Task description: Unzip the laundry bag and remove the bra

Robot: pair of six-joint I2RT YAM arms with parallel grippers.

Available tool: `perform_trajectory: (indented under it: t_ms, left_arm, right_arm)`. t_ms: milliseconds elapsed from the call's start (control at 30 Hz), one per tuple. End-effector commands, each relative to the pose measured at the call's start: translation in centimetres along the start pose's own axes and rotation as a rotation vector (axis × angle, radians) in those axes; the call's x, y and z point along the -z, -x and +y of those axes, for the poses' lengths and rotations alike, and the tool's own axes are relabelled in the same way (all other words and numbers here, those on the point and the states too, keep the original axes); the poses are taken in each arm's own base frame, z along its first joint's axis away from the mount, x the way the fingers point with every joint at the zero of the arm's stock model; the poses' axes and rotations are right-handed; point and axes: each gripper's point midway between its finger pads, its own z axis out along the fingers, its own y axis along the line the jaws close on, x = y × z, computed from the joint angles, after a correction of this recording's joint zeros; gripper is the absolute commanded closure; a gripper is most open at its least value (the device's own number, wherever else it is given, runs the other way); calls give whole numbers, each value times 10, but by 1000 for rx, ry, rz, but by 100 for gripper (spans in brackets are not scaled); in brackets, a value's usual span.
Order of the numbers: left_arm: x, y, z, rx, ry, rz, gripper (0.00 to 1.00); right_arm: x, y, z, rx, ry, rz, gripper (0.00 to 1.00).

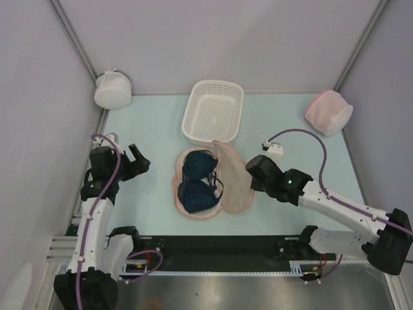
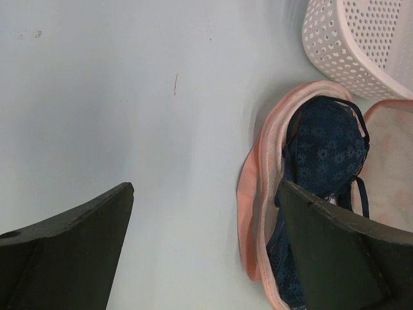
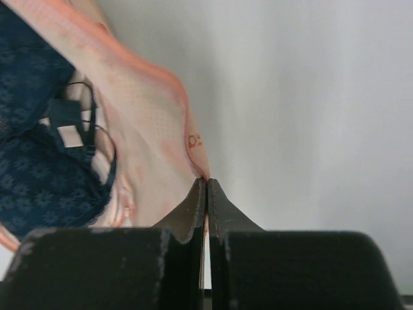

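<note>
The laundry bag (image 1: 236,184) lies unzipped on the table in front of the white basket (image 1: 192,113), its beige top flap folded open to the right. The navy bra (image 1: 199,181) lies exposed in the lower half. My right gripper (image 1: 250,173) is shut on the flap's pink edge; the right wrist view shows the closed tips (image 3: 206,181) pinching the bag (image 3: 148,123), with the bra (image 3: 39,168) to the left. My left gripper (image 1: 138,161) is open and empty, left of the bag. In the left wrist view it (image 2: 205,194) hovers over bare table beside the bag (image 2: 257,187) and bra (image 2: 326,145).
A round white mesh pouch (image 1: 113,90) sits at the back left corner. A round pink-and-white mesh pouch (image 1: 329,111) sits at the back right. The basket (image 2: 361,39) stands just behind the bag. Grey walls enclose the table on three sides.
</note>
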Motion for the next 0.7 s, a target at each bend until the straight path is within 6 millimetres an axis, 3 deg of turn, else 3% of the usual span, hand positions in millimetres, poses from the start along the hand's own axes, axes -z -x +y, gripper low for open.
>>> perform_trajectory:
  t_ms: [0,233,500,600,633,667]
  left_arm:
    - [4,17,-8,-34,-39,-56,0]
    - [3,14,-8,-34,-46,-46,0]
    - [8,17,-5,-37,-22,-78,0]
    - [10,17,-5,-44,-22,-87,1]
    - [9,17,-5,-45,-20,-86,1]
    - [9,16,-6,-50,-21,-82,2]
  right_arm:
    - [4,0,-33,-46,-105,-29,100]
    - [11,-9,-56,-86,-144,-33,100]
    - [9,-24,-66,-100,-170,5,97]
    - [9,-22,-68,-85,-184,3,74]
    - [10,-19,-67,-79,-186,-5,52]
    - [11,-17,-68,-74,-189,-8,42]
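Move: The right gripper, closed on the free edge of the laundry bag's lifted flap, has its laying spot on the bare table some 5 cm to its right, 3 cm back and 8 cm below. The bra lies in the bag's other half, about 14 cm to its left, roughly level front to back and 7 cm lower; the white basket stands some 22 cm ahead and 11 cm left. From the left gripper that bare spot is about 38 cm right, 7 cm back. Keep the pinch on the flap's edge and draw the right gripper about 5 cm to the right, away from the bra, easing back and down some 3 cm each to fold the flap outward; turn the wrist slightly clockwise. Slow down over the table beside the bag, then open the fingers nearly halfway and let go of the flap. ##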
